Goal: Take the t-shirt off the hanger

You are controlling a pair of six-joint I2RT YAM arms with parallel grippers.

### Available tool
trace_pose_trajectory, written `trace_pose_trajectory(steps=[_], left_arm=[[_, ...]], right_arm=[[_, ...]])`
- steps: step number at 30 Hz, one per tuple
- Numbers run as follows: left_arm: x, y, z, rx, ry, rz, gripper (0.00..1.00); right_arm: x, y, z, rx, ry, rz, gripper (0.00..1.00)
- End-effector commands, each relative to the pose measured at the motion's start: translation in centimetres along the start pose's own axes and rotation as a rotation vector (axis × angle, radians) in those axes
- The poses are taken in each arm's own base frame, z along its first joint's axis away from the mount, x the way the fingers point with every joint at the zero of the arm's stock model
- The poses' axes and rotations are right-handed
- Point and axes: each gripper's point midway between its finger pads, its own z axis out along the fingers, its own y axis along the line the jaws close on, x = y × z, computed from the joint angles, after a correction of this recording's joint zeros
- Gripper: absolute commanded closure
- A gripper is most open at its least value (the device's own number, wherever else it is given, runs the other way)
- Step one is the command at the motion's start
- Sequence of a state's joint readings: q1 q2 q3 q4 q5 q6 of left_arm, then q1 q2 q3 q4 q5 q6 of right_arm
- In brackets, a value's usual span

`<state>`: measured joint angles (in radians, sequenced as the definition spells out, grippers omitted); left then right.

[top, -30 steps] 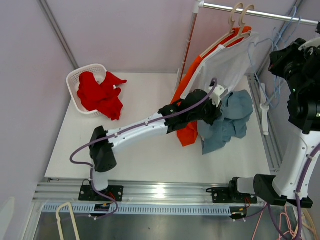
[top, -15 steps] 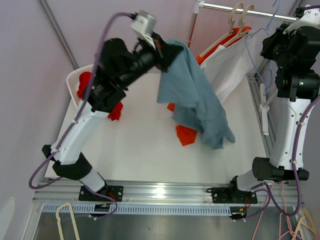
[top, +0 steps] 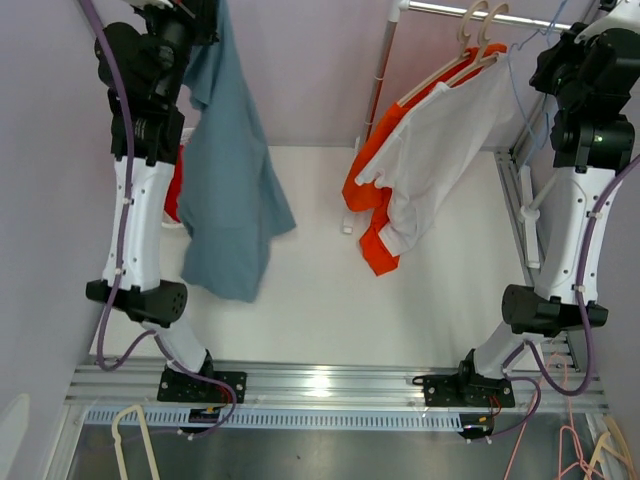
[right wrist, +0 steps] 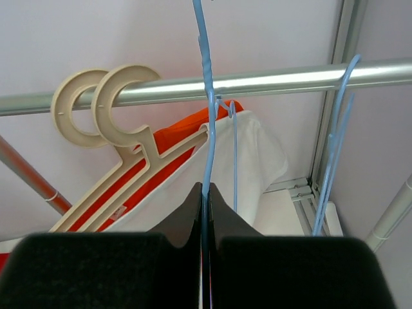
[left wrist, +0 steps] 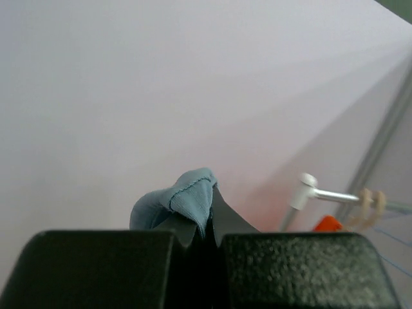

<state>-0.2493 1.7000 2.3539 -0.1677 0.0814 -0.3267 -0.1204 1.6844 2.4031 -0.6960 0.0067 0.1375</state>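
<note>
My left gripper (top: 205, 12) is raised high at the far left and is shut on a grey-blue t-shirt (top: 228, 170), which hangs free below it. In the left wrist view a fold of the shirt (left wrist: 183, 201) sticks out between the closed fingers of the left gripper (left wrist: 209, 215). My right gripper (right wrist: 205, 190) is up at the rail (right wrist: 277, 80) and is shut on a thin blue wire hanger (right wrist: 207, 96). The hanger carries no garment. In the top view it shows as a thin blue line (top: 515, 85) beside the right gripper (top: 556, 40).
Two beige hangers (right wrist: 122, 96) on the rail (top: 500, 18) carry a white shirt (top: 440, 150) and an orange shirt (top: 375, 205). Another blue wire hanger (right wrist: 338, 129) hangs at the right. Red cloth (top: 175, 195) shows behind the hanging t-shirt. Metal frame rails run along the table's right side (top: 520, 210).
My left arm has lifted the grey-blue t-shirt from the table's right side and swung it up and to the far left. The right arm has shifted near the rail.
</note>
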Motion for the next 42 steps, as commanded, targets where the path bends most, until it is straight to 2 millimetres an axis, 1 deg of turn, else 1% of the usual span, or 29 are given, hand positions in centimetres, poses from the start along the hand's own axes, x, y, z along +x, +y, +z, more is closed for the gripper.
trace_pose_trajectory(steps=[1, 3, 4, 5, 7, 8, 9, 10, 12, 13, 14, 15, 17, 18, 19, 20, 21, 23, 24, 25, 30, 32, 33, 37, 38, 39, 40, 41, 42], left_arm=[[-6.6, 3.5, 1.4, -0.014, -0.251, 0.019, 0.99], [-7.8, 6.1, 1.7, -0.058, -0.304, 0.033, 0.99], [-8.4, 8.8, 1.7, -0.096, -0.336, 0.052, 0.99], [-8.9, 10.4, 1.5, -0.117, -0.352, 0.061, 0.99], [-9.2, 13.8, 1.2, -0.174, -0.366, 0.077, 0.99], [-9.2, 14.7, 1.1, -0.188, -0.364, 0.088, 0.99], [-8.5, 16.2, 1.0, -0.219, -0.343, 0.104, 0.99], [-8.2, 16.8, 0.9, -0.240, -0.337, 0.110, 0.99], [-4.6, 20.0, 0.9, -0.308, -0.265, 0.130, 0.99], [-4.3, 20.8, 0.6, -0.340, -0.263, 0.138, 0.99], [-5.0, 20.9, 0.0, -0.361, -0.282, 0.155, 0.99], [-3.0, 22.8, -0.5, -0.418, -0.236, 0.168, 0.99], [-2.0, 23.8, -1.3, -0.478, -0.206, 0.178, 0.99], [1.4, 25.8, -2.0, -0.523, -0.122, 0.173, 0.99], [2.4, 26.3, -2.4, -0.539, -0.098, 0.168, 0.99], [4.7, 27.2, -3.0, -0.562, -0.042, 0.155, 0.99], [5.5, 27.5, -3.3, -0.572, -0.023, 0.145, 0.99], [10.0, 29.2, -4.6, -0.612, 0.083, 0.114, 0.99], [11.3, 29.7, -5.0, -0.626, 0.112, 0.102, 0.99], [13.5, 30.8, -6.1, -0.664, 0.164, 0.087, 0.99], [18.8, 33.9, -10.9, -0.871, 0.313, 0.060, 0.99], [19.4, 35.0, -12.4, -0.989, 0.325, 0.019, 0.99], [21.3, 35.4, -13.8, -1.035, 0.399, -0.007, 0.99], [24.3, 35.5, -15.4, -1.078, 0.469, -0.094, 0.99], [24.8, 35.5, -15.7, -1.084, 0.479, -0.097, 0.99], [25.3, 35.3, -15.7, -1.062, 0.496, -0.107, 0.99], [25.7, 35.3, -16.0, -1.052, 0.509, -0.094, 0.88], [25.9, 35.4, -16.1, -1.055, 0.516, -0.095, 0.70], [25.9, 35.3, -16.0, -1.045, 0.523, -0.103, 0.33]], right_arm=[[-2.3, -0.2, 1.9, -0.004, -0.104, 0.001, 1.00], [-1.9, -0.3, 2.9, -0.002, -0.105, -0.003, 1.00], [-1.6, -0.4, 3.3, -0.001, -0.102, -0.004, 1.00], [-1.1, -0.6, 4.1, 0.002, -0.094, -0.006, 1.00], [-0.4, -0.8, 4.9, 0.005, -0.084, -0.006, 1.00], [0.4, -1.0, 5.7, 0.011, -0.070, -0.004, 1.00], [0.8, -1.2, 6.0, 0.014, -0.062, -0.006, 1.00], [1.3, -1.3, 6.4, 0.020, -0.053, -0.006, 1.00], [2.3, -1.6, 7.2, 0.025, -0.035, -0.007, 1.00], [2.6, -1.6, 7.3, 0.024, -0.030, -0.007, 1.00], [3.0, -1.8, 7.5, 0.029, -0.024, -0.009, 1.00], [3.8, -1.9, 7.8, 0.030, -0.006, -0.012, 1.00], [4.5, -2.3, 8.0, 0.041, 0.011, -0.014, 1.00], [5.4, -2.6, 8.0, 0.048, 0.031, -0.012, 1.00], [5.8, -2.7, 8.0, 0.050, 0.042, -0.009, 1.00], [6.1, -2.9, 8.1, 0.052, 0.046, -0.008, 1.00], [6.9, -3.1, 7.9, 0.055, 0.061, -0.003, 1.00], [7.5, -3.1, 7.8, 0.051, 0.073, -0.001, 1.00], [8.2, -3.2, 7.5, 0.052, 0.085, 0.000, 1.00], [8.5, -3.3, 7.4, 0.053, 0.091, 0.002, 1.00], [9.1, -3.8, 5.9, 0.080, 0.113, -0.005, 1.00], [10.1, -4.1, 5.7, 0.092, 0.132, -0.003, 1.00], [9.9, -4.2, 5.5, 0.093, 0.126, -0.001, 0.98], [9.4, -4.4, 4.6, 0.102, 0.123, 0.003, 0.82], [8.9, -4.3, 4.3, 0.100, 0.113, 0.004, 0.71], [8.8, -4.2, 4.1, 0.100, 0.120, 0.004, 0.68], [8.2, -4.2, 3.7, 0.101, 0.112, 0.005, 0.65], [7.6, -4.0, 3.2, 0.101, 0.111, 0.006, 0.63], [7.0, -4.0, 2.8, 0.106, 0.104, 0.008, 0.60]])
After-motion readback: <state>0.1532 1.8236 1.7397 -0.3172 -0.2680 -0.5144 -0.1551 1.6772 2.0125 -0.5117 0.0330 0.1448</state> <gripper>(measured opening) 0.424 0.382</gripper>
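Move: The white basket lies about 19 cm ahead of the left hand, 25 cm to its left and 60 cm below; the red shirt in it has its middle roughly 15 cm ahead and 22 cm left of that hand. The right hand's spot on the rail is some 9 cm ahead, 3 cm right and 5 cm above. Of that hand, the white shirt hangs about 5 cm ahead and 11 cm left, another empty blue hanger 8 cm ahead and 12 cm right. Leftward and forward, then steeply down about 37 cm, the left hand swings the already held teal t-shirt over the basket, tips some 50 degrees downward, draws back slightly and starts opening. The right hand takes the still-pinched blue hanger forward to the rail and down about 13 cm to hook it on, then backs off slightly, rises a little and opens around the wire. ##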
